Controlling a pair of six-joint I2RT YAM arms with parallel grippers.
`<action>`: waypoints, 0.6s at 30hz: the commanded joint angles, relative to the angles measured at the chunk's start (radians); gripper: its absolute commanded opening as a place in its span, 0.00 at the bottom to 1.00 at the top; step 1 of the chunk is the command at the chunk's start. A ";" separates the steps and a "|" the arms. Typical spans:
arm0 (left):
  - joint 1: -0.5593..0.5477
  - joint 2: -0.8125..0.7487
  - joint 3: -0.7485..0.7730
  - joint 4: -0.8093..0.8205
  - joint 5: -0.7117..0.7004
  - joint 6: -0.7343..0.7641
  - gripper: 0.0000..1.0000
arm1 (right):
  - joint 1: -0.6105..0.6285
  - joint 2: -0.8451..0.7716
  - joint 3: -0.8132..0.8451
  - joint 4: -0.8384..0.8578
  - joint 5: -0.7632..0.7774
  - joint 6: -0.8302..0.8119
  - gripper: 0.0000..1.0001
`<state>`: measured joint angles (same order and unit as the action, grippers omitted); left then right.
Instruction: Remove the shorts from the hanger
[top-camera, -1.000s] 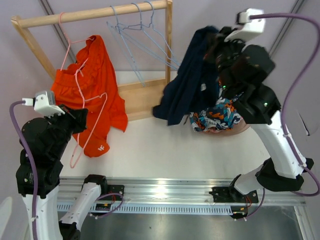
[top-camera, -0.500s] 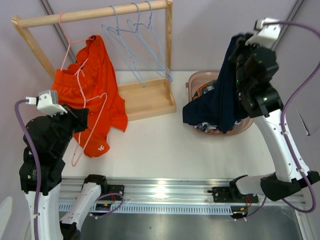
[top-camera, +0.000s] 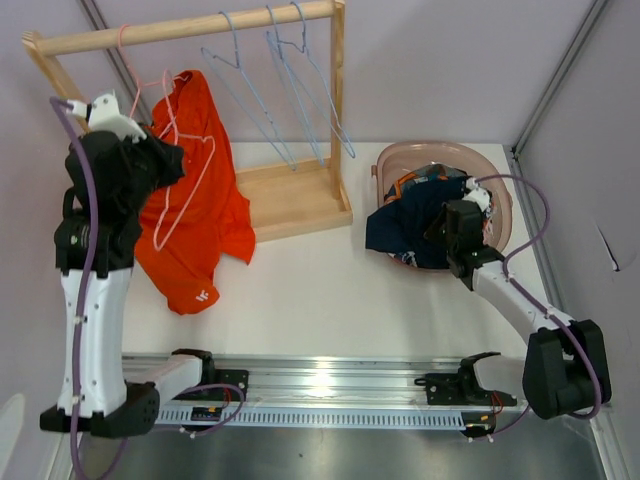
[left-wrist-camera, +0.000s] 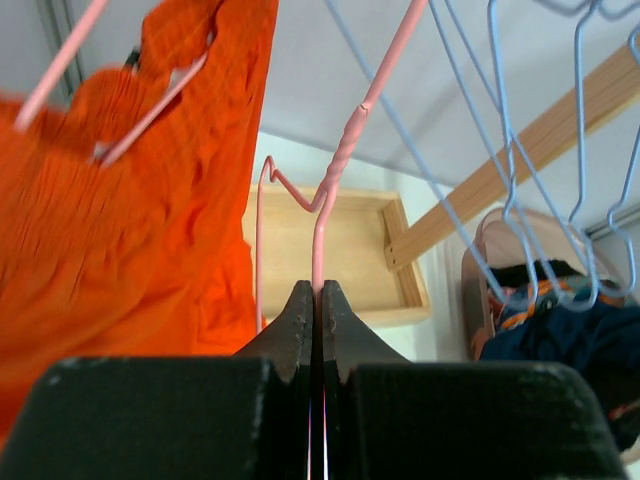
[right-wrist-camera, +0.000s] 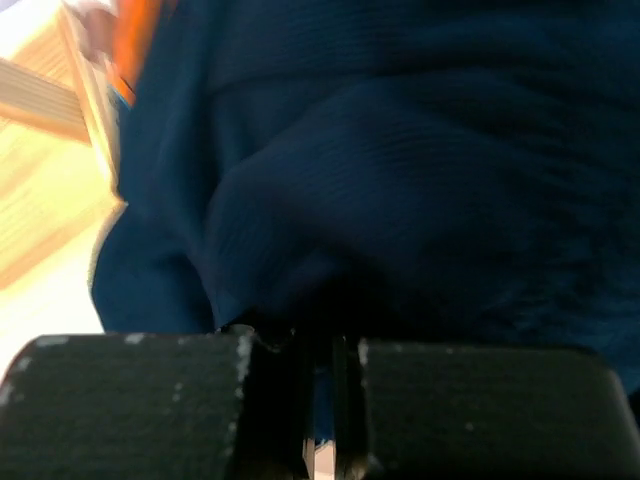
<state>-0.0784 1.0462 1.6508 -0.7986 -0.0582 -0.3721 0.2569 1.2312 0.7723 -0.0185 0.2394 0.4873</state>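
Note:
The bright orange shorts (top-camera: 200, 240) hang from a pink wire hanger (top-camera: 185, 190), their lower end on the table. My left gripper (top-camera: 168, 160) is raised beside them. In the left wrist view it (left-wrist-camera: 318, 292) is shut on the pink hanger's wire (left-wrist-camera: 335, 170), with the orange shorts (left-wrist-camera: 110, 230) to its left. My right gripper (top-camera: 442, 228) is low at the pink basin (top-camera: 440, 148), shut on the navy shorts (top-camera: 405, 225), which lie over the basin's near-left rim. Navy fabric (right-wrist-camera: 400, 150) fills the right wrist view around the jaws (right-wrist-camera: 318, 340). The teal-orange-white print shorts (top-camera: 425, 178) lie in the basin. The black and pink floral shorts are hidden.
The wooden rack's rail (top-camera: 190, 28) carries three empty blue wire hangers (top-camera: 290, 90), also in the left wrist view (left-wrist-camera: 510, 130). The rack's wooden base tray (top-camera: 295, 195) sits between the arms. The basin stands at the back right by the wall.
My left arm has moved back toward the rail, carrying the pink hanger. My right arm has swung right and dropped, lowering the navy shorts onto the basin.

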 joint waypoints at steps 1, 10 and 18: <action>-0.001 0.096 0.134 0.072 0.012 0.022 0.00 | -0.013 -0.006 -0.089 0.088 -0.110 0.215 0.00; -0.001 0.367 0.443 0.045 0.040 -0.002 0.00 | 0.015 0.168 -0.179 0.135 -0.325 0.272 0.99; -0.004 0.361 0.494 0.058 0.098 -0.059 0.00 | 0.068 0.091 -0.212 0.123 -0.304 0.251 0.99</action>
<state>-0.0784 1.4384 2.0792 -0.7902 -0.0132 -0.3931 0.2989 1.3342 0.5880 0.1940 -0.0135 0.7261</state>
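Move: The left hand grips the bare pink hanger. The rail spot its hook is going to is about 20 cm ahead and 16 cm above that hand. The orange shorts hang some 8 cm ahead, 5 cm left and 17 cm lower; the blue hangers are about 21 cm ahead, 18 cm right and 5 cm up. The right hand holds the navy shorts; the basket's middle is roughly 7 cm ahead, 1 cm right and 11 cm below, with the patterned shorts 9 cm ahead, 3 cm right and 9 cm below. Forward and up, about 9 and 5 cm, the left hand carries the pinched pink hanger towards the rail, easing off near the end, fingers shut. Meanwhile the right hand sinks some 7 cm towards the basket while drifting about as far left, rolls some 20 degrees so its left side rises, and opens wide to let go of the navy shorts. ##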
